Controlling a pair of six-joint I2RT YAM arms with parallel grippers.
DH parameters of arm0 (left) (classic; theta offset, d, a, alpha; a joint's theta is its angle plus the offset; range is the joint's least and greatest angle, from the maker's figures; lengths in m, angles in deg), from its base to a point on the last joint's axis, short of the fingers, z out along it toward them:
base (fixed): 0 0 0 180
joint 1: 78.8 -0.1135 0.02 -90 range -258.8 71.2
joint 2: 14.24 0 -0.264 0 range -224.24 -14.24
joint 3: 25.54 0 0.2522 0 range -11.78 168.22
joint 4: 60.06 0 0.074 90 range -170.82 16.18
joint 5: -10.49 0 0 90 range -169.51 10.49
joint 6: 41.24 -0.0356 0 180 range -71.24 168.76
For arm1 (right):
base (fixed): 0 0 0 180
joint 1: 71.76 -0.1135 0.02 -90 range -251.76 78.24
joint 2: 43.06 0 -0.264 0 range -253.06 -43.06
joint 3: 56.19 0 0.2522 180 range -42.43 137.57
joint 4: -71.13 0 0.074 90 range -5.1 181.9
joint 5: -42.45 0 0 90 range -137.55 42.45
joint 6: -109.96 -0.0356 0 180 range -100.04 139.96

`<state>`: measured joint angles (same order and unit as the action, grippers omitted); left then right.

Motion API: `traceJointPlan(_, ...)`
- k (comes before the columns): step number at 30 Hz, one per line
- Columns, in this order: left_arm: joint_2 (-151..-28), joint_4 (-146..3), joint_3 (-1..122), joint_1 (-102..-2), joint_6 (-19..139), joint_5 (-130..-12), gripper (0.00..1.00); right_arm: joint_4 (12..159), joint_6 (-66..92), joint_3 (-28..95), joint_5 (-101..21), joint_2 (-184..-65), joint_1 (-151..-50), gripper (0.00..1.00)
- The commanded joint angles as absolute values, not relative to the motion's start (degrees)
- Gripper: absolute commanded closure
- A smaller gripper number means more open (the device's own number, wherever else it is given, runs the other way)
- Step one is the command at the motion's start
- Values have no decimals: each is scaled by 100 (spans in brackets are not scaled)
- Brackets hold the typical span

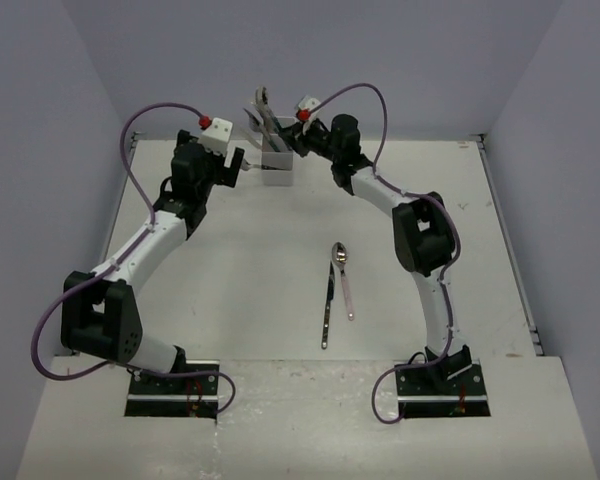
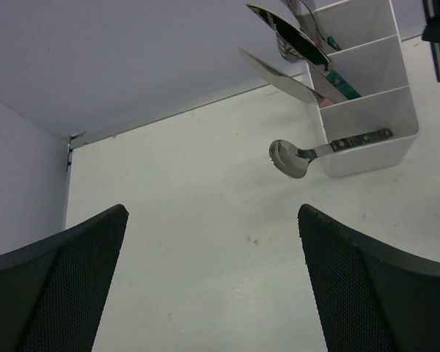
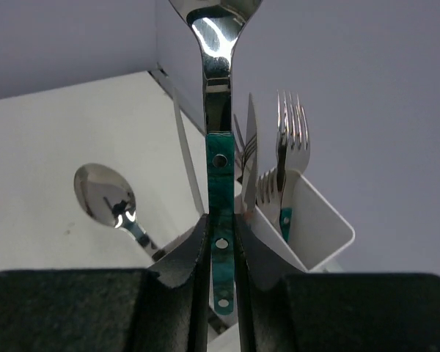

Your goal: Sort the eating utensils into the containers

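Observation:
My right gripper (image 3: 221, 242) is shut on the teal handle of a spoon (image 3: 220, 169), which stands upright with its bowl at the top, next to the white container (image 3: 319, 227). Forks (image 3: 292, 125) and a knife stand in that container. Another spoon (image 3: 103, 194) leans out of its low side. From above, the container (image 1: 277, 165) sits at the back of the table, the right gripper (image 1: 288, 135) over it and my left gripper (image 1: 242, 165) just to its left. The left gripper (image 2: 213, 242) is open with nothing in it, facing the container (image 2: 374, 110) and the leaning spoon (image 2: 293, 158).
A pink-handled spoon (image 1: 344, 275) and a black-handled knife (image 1: 328, 305) lie side by side on the white table (image 1: 230, 280) in the middle. Grey walls close in the back and both sides.

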<state>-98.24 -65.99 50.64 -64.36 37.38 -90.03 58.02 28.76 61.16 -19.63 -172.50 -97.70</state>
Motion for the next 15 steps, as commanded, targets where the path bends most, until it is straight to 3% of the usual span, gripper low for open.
traceJointPlan(1,-9624,-6547,5124,-6447,3769,-9102,0,4800,2798,7179,-1117,-17927,-9655,100)
traceJointPlan(8,-9711,-6530,5238,-6508,3663,-9216,0,4095,699,8334,-1793,-18895,-9690,99)
traceJointPlan(11,-9843,-6538,5317,-6535,3654,-9251,0,3674,677,7765,-1986,-18764,-9804,98)
traceJointPlan(15,-10062,-6591,5440,-6544,3619,-9330,0,4769,1108,7709,-1866,-18606,-9839,97)
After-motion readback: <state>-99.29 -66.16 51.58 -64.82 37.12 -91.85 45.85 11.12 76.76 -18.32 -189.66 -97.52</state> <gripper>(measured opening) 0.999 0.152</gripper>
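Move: Just short of the container, the right hand holds the green-handled spoon upright, bowl up. The front compartment lies about 6 cm ahead, 4 cm left and 18 cm below it; the black-handled spoon lies across that compartment, some 8 cm left and 5 cm ahead. The knives in the middle compartment stand roughly 12 cm ahead and 5 cm left. From the left hand the front compartment is some 15 cm ahead and 14 cm right. Carrying the green-handled spoon in fingers that stay shut on its handle, the right hand eases in over the front of the container, about 4 cm forward and 3 cm left while sinking some 2 cm, the forward travel stopping early. The wrist tilts about 15 degrees, left side rising, with the handle's end brought down towards the front compartment. ##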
